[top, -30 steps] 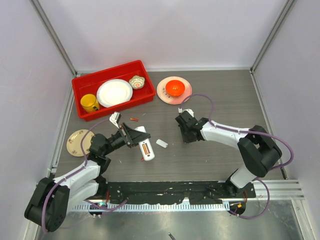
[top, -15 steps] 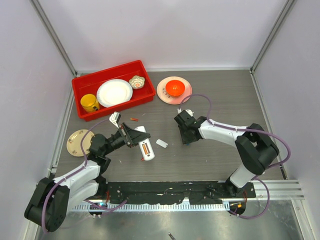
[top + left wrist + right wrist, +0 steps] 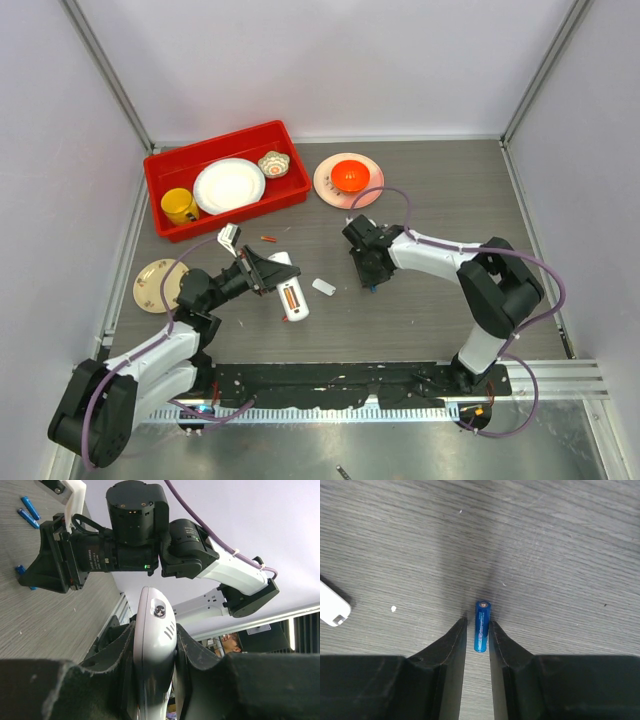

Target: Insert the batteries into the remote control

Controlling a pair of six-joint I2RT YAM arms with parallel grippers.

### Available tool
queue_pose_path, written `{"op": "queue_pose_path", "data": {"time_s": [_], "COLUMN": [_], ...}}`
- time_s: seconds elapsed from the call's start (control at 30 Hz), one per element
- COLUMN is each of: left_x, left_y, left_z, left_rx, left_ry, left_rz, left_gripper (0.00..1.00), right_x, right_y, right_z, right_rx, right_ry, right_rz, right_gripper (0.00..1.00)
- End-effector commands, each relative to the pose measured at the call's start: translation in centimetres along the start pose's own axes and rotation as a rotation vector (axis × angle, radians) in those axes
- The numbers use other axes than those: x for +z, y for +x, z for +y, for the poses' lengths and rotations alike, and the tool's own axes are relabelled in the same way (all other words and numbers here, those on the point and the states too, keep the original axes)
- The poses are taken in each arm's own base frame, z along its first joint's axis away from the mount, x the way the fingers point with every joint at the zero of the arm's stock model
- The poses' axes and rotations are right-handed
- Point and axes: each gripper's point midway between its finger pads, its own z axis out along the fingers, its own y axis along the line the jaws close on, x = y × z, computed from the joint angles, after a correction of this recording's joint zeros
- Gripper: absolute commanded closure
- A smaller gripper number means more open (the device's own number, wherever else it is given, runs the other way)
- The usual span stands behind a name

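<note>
My left gripper [image 3: 272,272] is shut on the remote control [image 3: 291,290], a slim white bar held on edge well above the table; its dark recess faces up with an orange-red battery [image 3: 291,297] in it. The left wrist view shows the remote control [image 3: 155,630] pinched between both pads. My right gripper [image 3: 478,622] points down at the table, open, its fingers straddling a blue battery [image 3: 481,625] that lies flat; the battery touches the right finger, with a small gap on the left. More blue batteries [image 3: 29,511] lie near the right gripper [image 3: 368,278].
A small loose white piece [image 3: 323,287] lies between the arms. An orange-red battery [image 3: 268,239] lies near the red bin [image 3: 215,143], which holds a yellow cup [image 3: 180,206], a white plate [image 3: 229,186] and a small bowl [image 3: 273,164]. A pink plate [image 3: 325,185] and a tan plate [image 3: 150,290] sit nearby.
The right arm has shifted a little left and toward the near edge, and its jaws have gone from shut to open around the blue battery. The left arm has not moved.
</note>
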Motion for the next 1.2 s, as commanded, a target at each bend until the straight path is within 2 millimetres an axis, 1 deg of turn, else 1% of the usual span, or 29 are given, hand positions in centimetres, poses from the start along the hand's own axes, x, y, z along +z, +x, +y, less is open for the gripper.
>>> {"op": "queue_pose_path", "data": {"time_s": [0.0,0.27,0.4,0.5,0.6,0.63,0.73,0.77,0.8,0.83,0.87,0.9,0.93,0.97,1.0,1.03,1.07,1.1,1.13,1.17], "left_x": [-0.1,0.0,-0.1,-0.1,0.0,0.1,0.8,1.3,1.8,2.3,2.8,3.2,3.5,3.8,4.0,4.3,4.5,4.8,5.1,5.5], "left_y": [0.1,0.0,0.0,0.0,0.0,0.0,0.3,0.6,0.7,0.8,1.1,1.0,1.2,1.0,0.8,0.8,0.7,0.7,0.8,0.8], "left_z": [-1.4,-1.3,-1.3,-1.1,-0.9,-0.9,-0.8,-1.4,-1.4,-1.0,-1.5,-1.8,-1.4,-1.5,-1.6,-1.2,-1.4,-1.6,-1.6,-1.2], "left_rx": [0.061,0.063,0.063,0.063,0.059,0.06,0.059,0.064,0.073,0.067,0.07,0.078,0.069,0.071,0.073,0.061,0.06,0.061,0.048,0.038], "left_ry": [0.058,0.054,0.054,0.05,0.044,0.043,0.037,0.051,0.05,0.038,0.052,0.063,0.054,0.059,0.064,0.054,0.062,0.074,0.076,0.067], "left_rz": [0.001,0.0,-0.001,-0.004,-0.001,-0.001,0.013,0.028,0.031,0.038,0.051,0.041,0.047,0.04,0.031,0.033,0.03,0.026,0.024,0.026], "left_gripper": [1.0,1.0,1.0,1.0,1.0,1.0,1.0,1.0,1.0,1.0,1.0,1.0,1.0,1.0,1.0,1.0,1.0,1.0,1.0,1.0], "right_x": [0.1,0.7,1.2,1.4,1.5,1.3,0.0,-1.9,-3.1,-4.4,-8.0,-9.7,-11.7,-13.4,-16.4,-17.7,-18.6,-20.2,-20.8,-21.5], "right_y": [-0.1,-0.5,-0.4,-0.1,0.0,-0.1,-1.3,-2.8,-3.4,-4.0,-5.8,-6.3,-6.9,-6.6,-7.2,-7.1,-6.1,-5.9,-5.5,-4.8], "right_z": [0.3,-0.3,-0.5,-0.5,-0.5,-0.4,-0.1,0.3,0.5,1.0,1.6,2.1,2.4,3.2,3.8,4.4,5.5,6.3,6.9,8.0], "right_rx": [-0.025,-0.03,-0.036,-0.038,-0.03,-0.025,0.019,0.05,0.085,0.101,0.12,0.132,0.136,0.113,0.105,0.09,0.047,0.025,0.014,-0.004], "right_ry": [-0.021,0.008,0.007,0.001,-0.006,-0.008,-0.033,-0.066,-0.088,-0.115,-0.18,-0.208,-0.232,-0.254,-0.301,-0.32,-0.345,-0.377,-0.397,-0.428], "right_rz": [0.029,0.036,0.05,0.06,0.057,0.045,-0.025,-0.107,-0.148,-0.193,-0.313,-0.361,-0.42,-0.446,-0.51,-0.527,-0.516,-0.539,-0.539,-0.539], "right_gripper": [0.71,0.69,0.7,0.74,0.86,0.99,0.99,0.99,0.99,0.99,0.99,0.99,0.99,0.99,0.99,0.99,0.99,0.99,0.99,0.99]}}
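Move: The blue battery lies on the table right between the right hand's open fingertips, at most about 1 cm below the hand point. The white cover is some 11 cm to the right hand's left, level with it; two more blue batteries lie roughly 9 cm ahead and 7 cm right. The remote, already in the left hand, is about 18 cm left, 7 back and 18 up. From the left hand the blue battery is about 6 cm ahead, 18 right and 20 below. Almost in place at first, the right hand settles about half a centimetre lower and forward and shuts its fingers on the blue battery. It then lifts the battery steeply, nearly 20 cm, swinging some 5 cm left and slightly back, its fingers tilting about 35 degrees from pointing down towards left and forward. Late on, the left hand brings the still-gripped remote about 4 cm right and a little down to meet it. ##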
